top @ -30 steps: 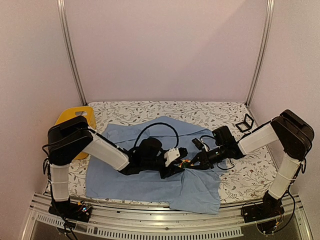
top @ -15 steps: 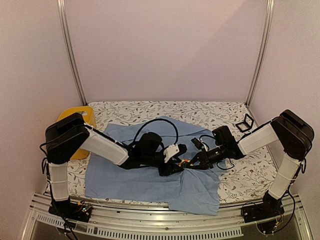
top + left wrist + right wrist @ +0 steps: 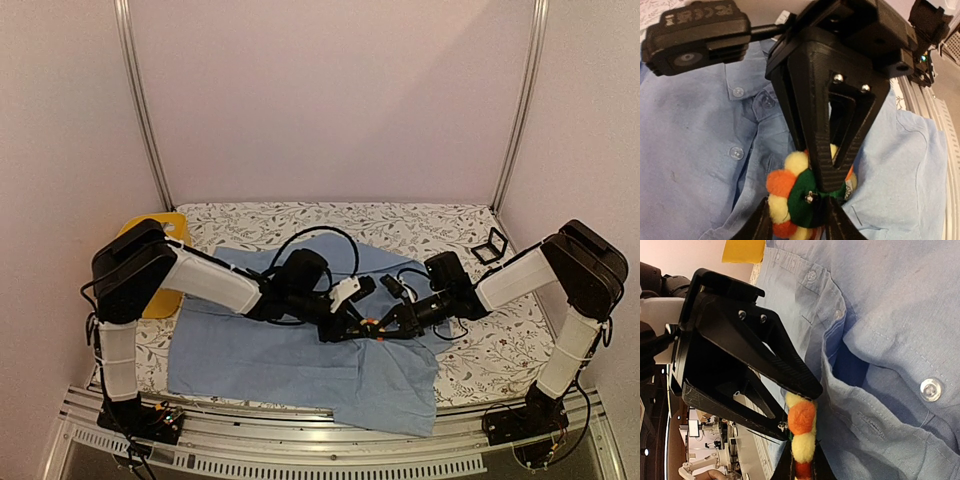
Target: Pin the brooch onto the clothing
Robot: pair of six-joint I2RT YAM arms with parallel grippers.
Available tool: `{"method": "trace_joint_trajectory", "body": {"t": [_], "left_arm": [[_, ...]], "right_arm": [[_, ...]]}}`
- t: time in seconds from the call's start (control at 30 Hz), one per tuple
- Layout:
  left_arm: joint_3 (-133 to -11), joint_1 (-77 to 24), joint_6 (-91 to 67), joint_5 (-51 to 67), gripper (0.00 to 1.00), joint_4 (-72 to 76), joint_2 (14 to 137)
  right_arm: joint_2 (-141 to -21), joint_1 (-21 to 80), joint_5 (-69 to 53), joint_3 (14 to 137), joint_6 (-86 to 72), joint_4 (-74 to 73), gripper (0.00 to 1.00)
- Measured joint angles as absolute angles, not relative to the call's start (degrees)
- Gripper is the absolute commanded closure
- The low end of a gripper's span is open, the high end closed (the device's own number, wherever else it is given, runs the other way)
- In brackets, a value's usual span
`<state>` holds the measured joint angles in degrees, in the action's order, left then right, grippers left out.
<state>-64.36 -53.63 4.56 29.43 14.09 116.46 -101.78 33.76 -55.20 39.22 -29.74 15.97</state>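
The brooch point(image 3: 369, 326), a small flower of yellow and orange petals, hangs just above the light blue clothing point(image 3: 270, 350) mid-table, between both grippers. My right gripper point(image 3: 380, 327) is shut on it. In the right wrist view the brooch point(image 3: 801, 420) stands edge-on between that gripper's fingers point(image 3: 804, 467). In the left wrist view its green back point(image 3: 800, 197) faces the camera. My left gripper point(image 3: 797, 220) is closing round its rim, one finger on the petal side and the other on the green felt side. The button placket point(image 3: 737, 152) lies directly beneath.
A yellow basket point(image 3: 160, 232) sits at the far left edge of the flowered table cover point(image 3: 400, 222). A small black square frame point(image 3: 490, 246) stands at the far right. The shirt's open placket and buttons point(image 3: 931, 388) lie beside the brooch.
My left arm has turned its gripper at the brooch and closed it slightly. The shirt's left side has shifted slightly. The right arm has held still.
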Motion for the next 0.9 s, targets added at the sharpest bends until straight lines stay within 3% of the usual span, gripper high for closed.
{"method": "trace_joint_trajectory", "body": {"t": [0.3,0.43,0.63,0.8,0.9], "left_arm": [[-65.76,-52.36,3.99,35.40,1.00,12.01,117.47],[-66.43,-51.55,3.14,38.00,1.00,11.14,117.80],[-66.61,-51.09,2.87,40.34,1.00,10.50,117.95],[-66.65,-50.98,2.76,42.48,1.00,10.22,118.21],[-66.65,-50.76,2.66,43.35,1.00,10.04,118.26]], "right_arm": [[-101.78,33.76,-55.99,38.70,-29.26,16.08,1.00],[-101.80,33.76,-56.16,38.70,-28.97,16.08,1.00],[-101.86,33.93,-56.64,38.70,-28.51,16.12,0.85],[-101.86,34.09,-56.73,38.87,-28.27,16.27,0.61],[-101.84,34.06,-56.69,39.13,-28.27,16.78,0.53]]}}
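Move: The flower brooch lies right at both hands' fingertips: about 2 cm to the right of the left hand's point and some 2 cm to the left of the right hand's, level with both front to back and perhaps 1 cm lower. Already pinched by the right fingers, it sits by the left hand's half-open ones. The shirt's button strip runs roughly 6 cm ahead of the brooch and 4 cm below it. Closing fully on the brooch, the left fingers pinch its left part while the right hand keeps its own pinch; the left hand then eases back about 1.5 cm, rolling some 10–15 degrees about its finger line. Only after that do the right fingers spread to nearly half open, letting go of the brooch while that hand stays almost in place. ##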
